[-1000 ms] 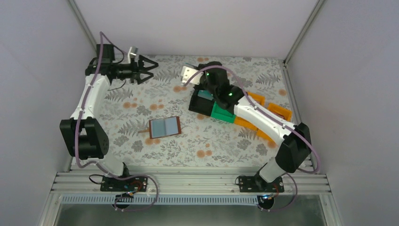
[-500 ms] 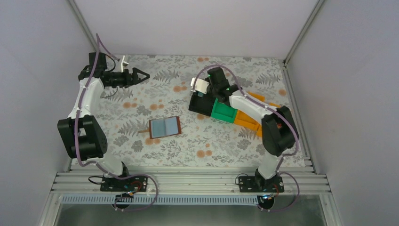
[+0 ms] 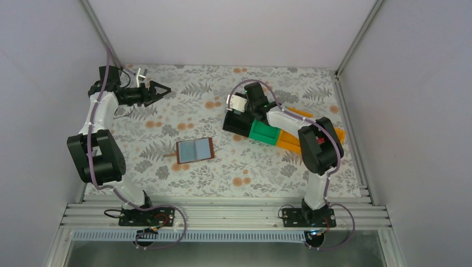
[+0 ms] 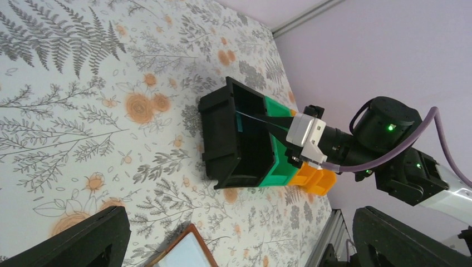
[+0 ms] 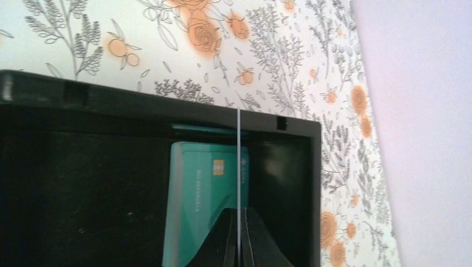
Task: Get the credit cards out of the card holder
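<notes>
The card holder (image 3: 195,150) lies open on the flowered table, brown rim up, pale blue inside; the left wrist view catches its corner (image 4: 186,253). My right gripper (image 5: 238,216) is shut on a thin pale credit card (image 5: 238,161) seen edge-on, held upright over the black bin (image 5: 139,105). A teal credit card (image 5: 200,200) lies inside that bin. From above, the right gripper (image 3: 236,113) hangs at the black bin (image 3: 232,127). My left gripper (image 3: 162,89) stands open and empty at the far left, well away from the card holder.
A green bin (image 3: 263,132) and orange bins (image 3: 290,144) adjoin the black bin in a row towards the right. Walls enclose the table on the left, back and right. An aluminium rail (image 3: 222,214) runs along the near edge.
The right wrist has come down and back over the black bin with the card still gripped, its arm folding in. The left arm has drawn back to the left, its gripper still open.
</notes>
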`<state>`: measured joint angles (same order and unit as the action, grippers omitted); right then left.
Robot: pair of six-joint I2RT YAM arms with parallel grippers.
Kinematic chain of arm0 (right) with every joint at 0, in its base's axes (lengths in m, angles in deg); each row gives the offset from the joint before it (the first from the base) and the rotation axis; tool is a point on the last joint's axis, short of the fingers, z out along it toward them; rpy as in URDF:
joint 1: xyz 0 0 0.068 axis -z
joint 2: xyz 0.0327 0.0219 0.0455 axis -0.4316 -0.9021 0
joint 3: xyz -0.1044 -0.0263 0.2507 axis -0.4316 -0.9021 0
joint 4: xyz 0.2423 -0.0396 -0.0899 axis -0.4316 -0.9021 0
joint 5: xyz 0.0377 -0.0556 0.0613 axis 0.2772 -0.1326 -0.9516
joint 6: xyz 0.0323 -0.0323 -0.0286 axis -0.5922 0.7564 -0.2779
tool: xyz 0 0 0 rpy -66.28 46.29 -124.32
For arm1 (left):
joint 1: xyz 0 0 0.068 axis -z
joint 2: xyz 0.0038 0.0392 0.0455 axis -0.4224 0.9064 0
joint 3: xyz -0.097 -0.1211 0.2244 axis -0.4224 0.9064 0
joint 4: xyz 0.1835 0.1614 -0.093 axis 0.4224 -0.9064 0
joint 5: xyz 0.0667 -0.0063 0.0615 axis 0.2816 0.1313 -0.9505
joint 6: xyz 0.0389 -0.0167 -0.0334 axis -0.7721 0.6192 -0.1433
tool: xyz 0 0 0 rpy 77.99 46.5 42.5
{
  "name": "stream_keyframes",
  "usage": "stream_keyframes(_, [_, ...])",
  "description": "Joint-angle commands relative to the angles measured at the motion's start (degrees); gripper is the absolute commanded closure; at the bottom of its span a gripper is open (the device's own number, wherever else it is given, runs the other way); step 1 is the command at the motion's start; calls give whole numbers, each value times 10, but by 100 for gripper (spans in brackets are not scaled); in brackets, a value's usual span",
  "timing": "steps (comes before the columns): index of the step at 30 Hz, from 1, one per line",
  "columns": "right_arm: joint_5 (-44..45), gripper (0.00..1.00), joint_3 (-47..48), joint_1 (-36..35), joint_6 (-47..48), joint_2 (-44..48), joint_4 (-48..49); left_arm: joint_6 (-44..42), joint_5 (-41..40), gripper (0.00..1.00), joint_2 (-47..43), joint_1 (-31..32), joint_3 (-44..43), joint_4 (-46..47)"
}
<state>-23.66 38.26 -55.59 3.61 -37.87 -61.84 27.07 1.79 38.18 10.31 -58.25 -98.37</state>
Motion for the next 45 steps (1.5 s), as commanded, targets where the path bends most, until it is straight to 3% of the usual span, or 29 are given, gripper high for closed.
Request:
stream_keyframes(1, [27,96,21,4,26,-25,49,-16,32,0,7,-3,-3,1])
stream_keyframes(14, [68,95,26,7,57,-66,71,-16,47,0,19,-7,0,1])
stream_keyframes(22, [68,66,42,8,75,-85,46,-15,49,0,20,-9,-2,0])
stream_keyframes(28, [76,59,50,9,90,-74,21,-15,58,0,25,-11,-3,-2])
stream_keyframes(33, [46,46,67,9,78,-63,-24,-18,69,0,29,-14,-5,-8])
stream_keyframes(45, [28,32,100,9,54,-49,-64,-34,75,0,21,-23,-5,-14])
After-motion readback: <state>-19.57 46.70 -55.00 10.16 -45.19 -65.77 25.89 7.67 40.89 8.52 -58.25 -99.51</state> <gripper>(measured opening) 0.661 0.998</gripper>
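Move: The card my right hand holds on edge goes to the teal card lying in the black bin, about 2 cm ahead, 3 cm to the left and 7 cm below my fingertips. The green bin adjoins on the other side, some 9 cm right and 3 cm back; the open card holder lies roughly 16 cm back and 17 cm left. From my left hand that teal card is about 26 cm right, 4 cm ahead and 20 cm lower. I ease my right hand forward about 3.5 cm while lowering it some 2.5 cm into the black bin, rolling it roughly 10 degrees so its left side dips. Near the low point my fingers spread from shut to about two-thirds open and let go of the card, and I finish with a slight rise. ##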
